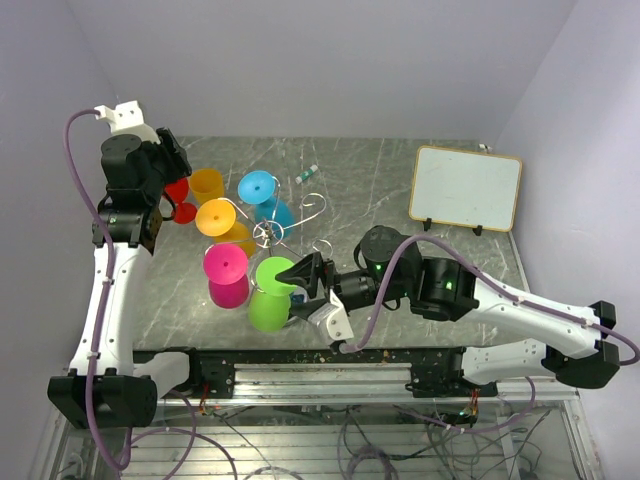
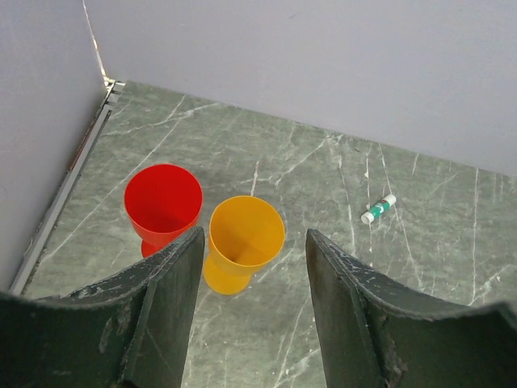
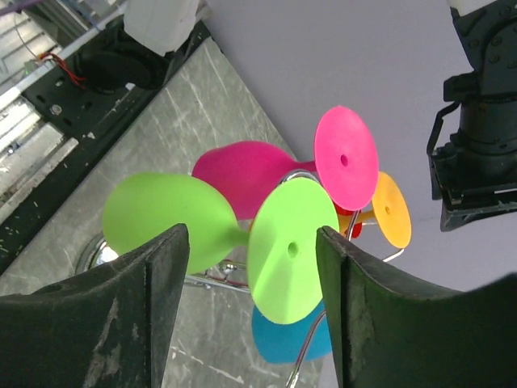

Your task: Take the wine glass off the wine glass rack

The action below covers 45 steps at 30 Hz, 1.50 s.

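The chrome wine glass rack stands mid-table with plastic wine glasses hanging upside down on its hooks: green, pink, orange and blue. My right gripper is open, its jaws either side of the green glass's foot and stem, not closed on it. The pink glass hangs just behind. My left gripper is open and empty above a red glass and an orange glass standing upright on the table at the far left.
A white marker lies on the table behind the rack, also in the top view. A small whiteboard stands at the back right. The wall is close on the left.
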Tool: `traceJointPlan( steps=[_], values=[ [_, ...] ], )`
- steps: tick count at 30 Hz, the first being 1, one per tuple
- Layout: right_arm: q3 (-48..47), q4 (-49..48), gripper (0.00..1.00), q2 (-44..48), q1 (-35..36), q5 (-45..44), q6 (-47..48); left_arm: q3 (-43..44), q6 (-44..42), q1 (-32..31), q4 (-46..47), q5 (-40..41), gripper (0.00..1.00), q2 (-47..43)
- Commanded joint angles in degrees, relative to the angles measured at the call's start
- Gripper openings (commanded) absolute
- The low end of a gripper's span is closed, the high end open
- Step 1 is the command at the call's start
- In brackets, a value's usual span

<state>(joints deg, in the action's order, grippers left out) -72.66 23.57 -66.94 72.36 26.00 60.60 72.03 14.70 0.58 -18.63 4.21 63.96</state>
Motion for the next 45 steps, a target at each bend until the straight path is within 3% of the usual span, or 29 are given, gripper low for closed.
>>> traceJointPlan(
  steps=[1,25,45],
  values=[
    [-1.17,-0.24,0.62,-0.64,0.37,-3.18,1.82,0.22,0.59,0.65,2.47,-1.49,0.64,-0.07],
    [-2.08,2.98,0.24,-1.37,0.33,-3.87,2.93,0.13,0.61,0.91,2.47,-1.57,0.63,0.08],
    [-2.86,2.23,0.08,-0.37,0.39,-4.16,3.54,0.04,0.51,1.01,2.49,-1.45,0.63,0.3]
  ],
)
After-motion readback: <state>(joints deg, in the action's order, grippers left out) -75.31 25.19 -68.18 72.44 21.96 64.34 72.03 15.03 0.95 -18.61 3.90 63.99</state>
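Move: Just beyond the right fingers, which are turned so that one is above the other, hangs the green wine glass's foot, about 3 cm to the left, 2 cm ahead and 1 cm up. At much the same height, the magenta foot is some 11 cm left and 4 cm ahead, the yellow-orange one 12 cm left and 13 cm ahead. From the left hand, the green foot lies about 25 cm back and 17 cm right, roughly level. Easing forward about 1.5 cm and down about 1 cm onto the green foot's rim, the right hand shuts its wide-open fingers until they are nearly closed, one above and one below the disc, pinching it. It then rises about 2 cm, with only a slight turn of the wrist. ##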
